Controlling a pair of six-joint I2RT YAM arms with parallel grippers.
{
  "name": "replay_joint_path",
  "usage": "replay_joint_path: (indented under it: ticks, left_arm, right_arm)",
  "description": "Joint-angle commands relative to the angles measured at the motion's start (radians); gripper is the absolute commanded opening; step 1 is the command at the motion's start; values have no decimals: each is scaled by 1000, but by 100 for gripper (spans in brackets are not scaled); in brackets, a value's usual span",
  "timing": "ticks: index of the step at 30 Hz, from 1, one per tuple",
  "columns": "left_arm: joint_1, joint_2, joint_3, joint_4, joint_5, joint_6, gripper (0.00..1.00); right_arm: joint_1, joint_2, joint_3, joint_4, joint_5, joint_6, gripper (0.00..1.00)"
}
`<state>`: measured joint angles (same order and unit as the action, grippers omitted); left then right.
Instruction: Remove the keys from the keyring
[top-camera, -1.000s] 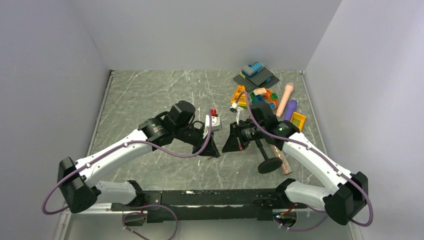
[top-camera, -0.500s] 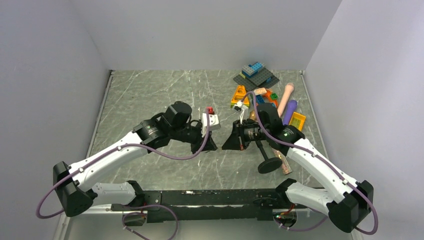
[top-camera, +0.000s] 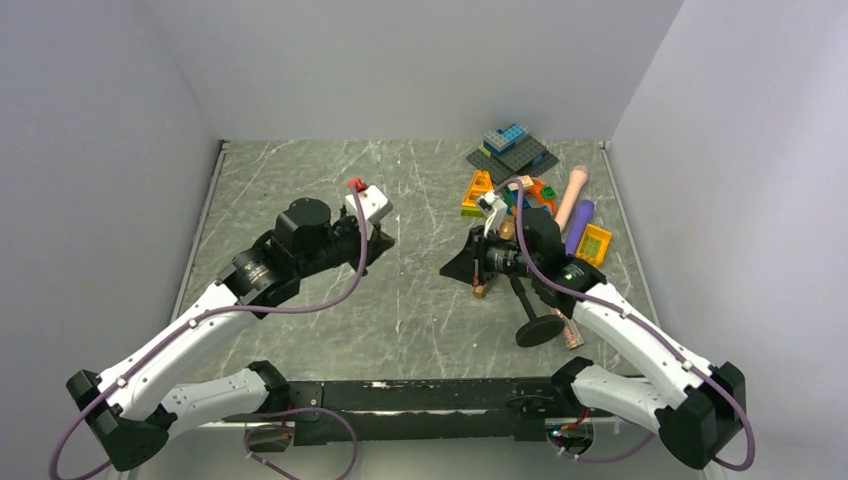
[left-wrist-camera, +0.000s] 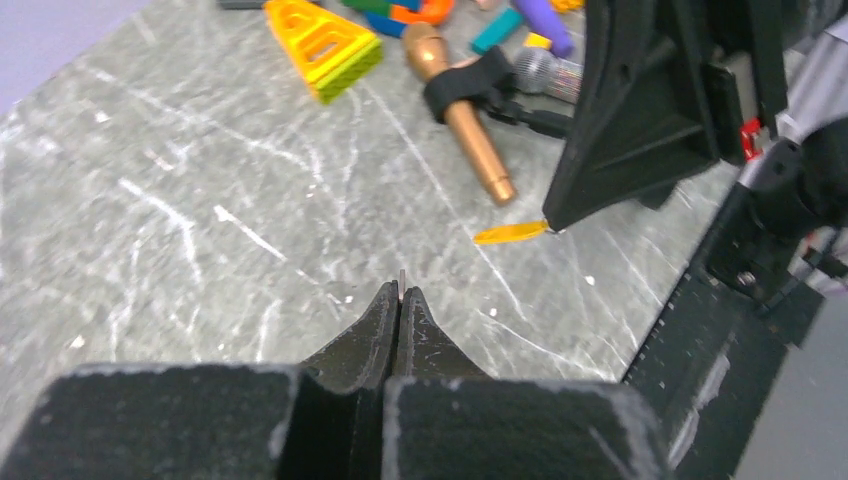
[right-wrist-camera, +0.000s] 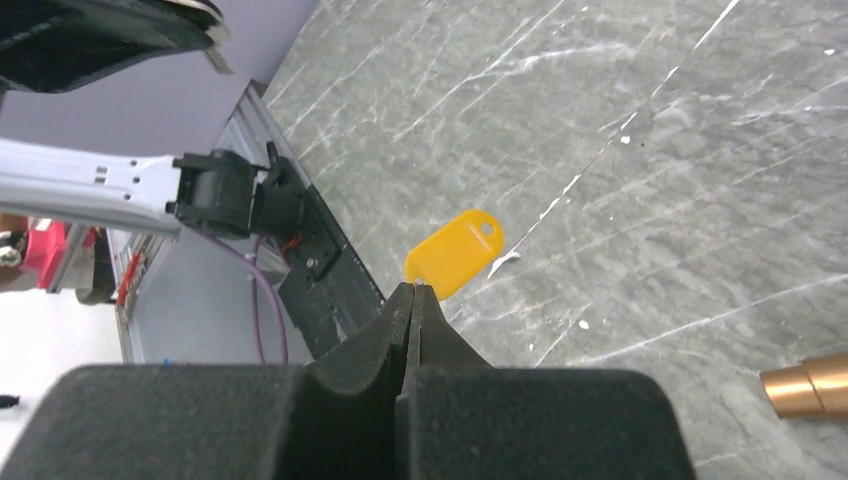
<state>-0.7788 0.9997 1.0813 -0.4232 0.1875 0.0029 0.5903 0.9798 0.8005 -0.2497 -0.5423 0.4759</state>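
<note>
My right gripper (right-wrist-camera: 414, 290) is shut on the near end of a flat orange-yellow key (right-wrist-camera: 455, 252), holding it above the marble table. The hole at the key's free end is empty. The left wrist view shows the same key (left-wrist-camera: 510, 233) edge-on at the right gripper's (left-wrist-camera: 550, 225) tip. My left gripper (left-wrist-camera: 400, 290) is shut on a very thin grey sliver of metal (left-wrist-camera: 401, 277) that just pokes out of its tips; it looks like the keyring seen edge-on. In the top view the left gripper (top-camera: 388, 243) sits well left of the right gripper (top-camera: 443, 270).
A gold toy microphone (left-wrist-camera: 470, 140) in a black clip lies below the right gripper, its round black stand base (top-camera: 540, 328) nearer the front. Toy bricks (top-camera: 520, 190), a yellow triangle (left-wrist-camera: 320, 45) and pink and purple cylinders (top-camera: 572, 195) crowd the back right corner.
The left arm has pulled back to the left and away from the right gripper, opening a wide gap between the two tips. The right gripper barely shifted. Both stay shut.
</note>
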Motion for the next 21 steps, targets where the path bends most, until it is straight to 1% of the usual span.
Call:
replay_joint_path:
  ticks: [1, 3, 10, 14, 21]
  left_arm:
    - [40, -30, -6, 43, -166, -60, 0]
    - [52, -44, -12, 47, -184, -71, 0]
    - [73, -90, -29, 50, -339, -62, 0]
    - [74, -98, -31, 50, -389, -46, 0]
    - [73, -99, -31, 44, -419, -41, 0]
  right_arm:
    - [0, 80, 27, 144, 63, 52, 0]
    - [-1, 142, 46, 172, 83, 62, 0]
    - [0, 363, 147, 309, 109, 110, 0]
    - [0, 511, 252, 329, 111, 119, 0]
    - [0, 731, 407, 396, 15, 165, 0]
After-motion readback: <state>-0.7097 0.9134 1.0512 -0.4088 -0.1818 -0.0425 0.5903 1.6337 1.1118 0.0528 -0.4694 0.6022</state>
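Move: The yellow key tag is already pinched in the right hand, its middle some 2 cm left and 1 cm ahead of the fingertips. The bronze stick lies about 15 cm ahead, 12 cm right and 20 cm below that hand, the black stand about 8 cm ahead and 16 cm right on the same table. From the left hand, closed on a small key, the tag is roughly 8 cm right, 3 cm back and 7 cm lower. Right hand carries the tag forward 13 cm, left and down; left hand takes its key left and forward. ##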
